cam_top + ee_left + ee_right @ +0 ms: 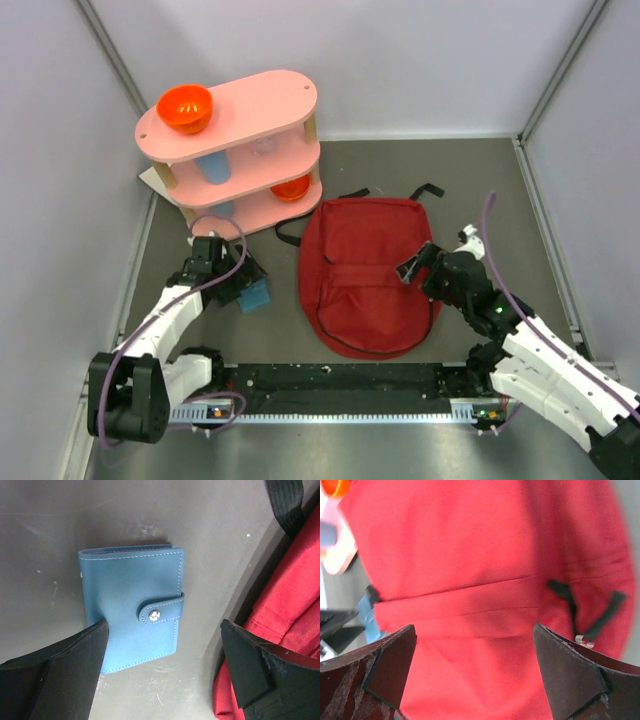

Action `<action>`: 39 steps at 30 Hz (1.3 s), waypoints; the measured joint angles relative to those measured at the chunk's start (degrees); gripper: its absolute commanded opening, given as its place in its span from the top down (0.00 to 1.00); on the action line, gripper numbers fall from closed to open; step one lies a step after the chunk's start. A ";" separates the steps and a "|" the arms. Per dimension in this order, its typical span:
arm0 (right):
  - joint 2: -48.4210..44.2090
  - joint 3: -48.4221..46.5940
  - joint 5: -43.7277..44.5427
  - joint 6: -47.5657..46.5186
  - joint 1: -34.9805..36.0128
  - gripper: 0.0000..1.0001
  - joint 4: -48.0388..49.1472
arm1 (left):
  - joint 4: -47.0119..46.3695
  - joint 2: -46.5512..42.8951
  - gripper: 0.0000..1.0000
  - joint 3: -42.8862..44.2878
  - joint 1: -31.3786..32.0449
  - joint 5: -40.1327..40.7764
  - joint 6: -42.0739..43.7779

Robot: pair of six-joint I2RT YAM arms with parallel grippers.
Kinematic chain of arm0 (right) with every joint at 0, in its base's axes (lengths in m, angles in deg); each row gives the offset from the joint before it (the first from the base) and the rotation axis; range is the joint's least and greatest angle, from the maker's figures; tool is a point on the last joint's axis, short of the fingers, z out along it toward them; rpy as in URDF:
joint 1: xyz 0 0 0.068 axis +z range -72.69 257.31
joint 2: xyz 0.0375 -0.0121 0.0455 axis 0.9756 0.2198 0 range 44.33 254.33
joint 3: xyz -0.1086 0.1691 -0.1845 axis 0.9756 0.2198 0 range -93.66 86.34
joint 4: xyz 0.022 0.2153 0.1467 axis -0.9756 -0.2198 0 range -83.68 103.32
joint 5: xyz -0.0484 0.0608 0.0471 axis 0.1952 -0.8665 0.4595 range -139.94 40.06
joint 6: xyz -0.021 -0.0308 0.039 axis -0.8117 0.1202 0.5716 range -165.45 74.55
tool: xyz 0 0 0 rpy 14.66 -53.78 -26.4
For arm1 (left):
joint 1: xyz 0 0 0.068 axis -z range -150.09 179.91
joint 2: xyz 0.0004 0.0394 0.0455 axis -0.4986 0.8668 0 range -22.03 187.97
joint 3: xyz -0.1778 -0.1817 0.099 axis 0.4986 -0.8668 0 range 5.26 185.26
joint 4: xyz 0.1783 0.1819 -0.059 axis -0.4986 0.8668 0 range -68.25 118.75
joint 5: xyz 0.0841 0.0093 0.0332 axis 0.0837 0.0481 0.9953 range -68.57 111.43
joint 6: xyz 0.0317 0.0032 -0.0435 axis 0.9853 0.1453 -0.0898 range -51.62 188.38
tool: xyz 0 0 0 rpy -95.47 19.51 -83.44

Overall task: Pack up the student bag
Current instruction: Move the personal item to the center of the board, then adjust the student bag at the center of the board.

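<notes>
The student bag (368, 278), a dark red backpack, lies flat and zipped in the middle of the table, its black straps at the far end. A small blue snap-closure wallet (131, 612) lies flat on the table just left of the bag (292, 605). My left gripper (164, 630) hovers open over the wallet's near edge and holds nothing; one finger overlaps the wallet's corner and the other overlaps the bag's edge. My right gripper (475, 635) hangs open above the bag's front pocket (485, 555), near a black zip pull (585, 625), with nothing between its fingers.
A pink three-tier shelf (240, 125) stands at the back left with an orange bowl (185, 108) on top, a blue cup (212, 168) and another orange bowl (290, 187) inside. Grey walls close in on three sides. A black rail (340, 380) runs along the near edge.
</notes>
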 measured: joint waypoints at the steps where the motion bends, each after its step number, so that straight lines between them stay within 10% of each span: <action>1: -1.31 0.28 0.83 0.39 -1.57 0.02 -1.27 | -0.11 0.26 0.02 0.13 0.13 -0.63 0.50; 17: -2.69 4.83 1.86 0.52 -16.72 0.36 -10.49 | 4.50 -6.21 0.01 4.17 1.01 2.86 4.28; 26: -6.10 5.31 1.51 -0.17 -17.27 0.36 -9.79 | 4.61 -9.99 0.01 6.82 3.43 0.13 5.11; 39: 0.09 7.80 -0.74 -0.83 -17.86 0.64 -3.87 | -6.97 4.79 0.03 20.98 43.34 -0.50 13.60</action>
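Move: The zip pull that the right hand goes for lies about 8 cm to its right, 1 cm ahead and 9 cm below; the bag's middle is 7 cm left and 4 cm ahead of that hand. From the left hand the bag's middle is some 29 cm right, 3 cm ahead and a little below. The blue personal item sits practically under the left hand, 4 cm down; a black strap is 13 cm ahead, 9 cm right. Sweeping right about 9 cm, the right hand heads for the zip pull, then sinks some 7 cm with a brief bob upward, its open fingers narrowing to under half their gap around the pull. The left hand, fingers wide, rises off the personal item, then swings fast to its right, over the bag, turning some 50 degrees clockwise, fingers levelling out. ##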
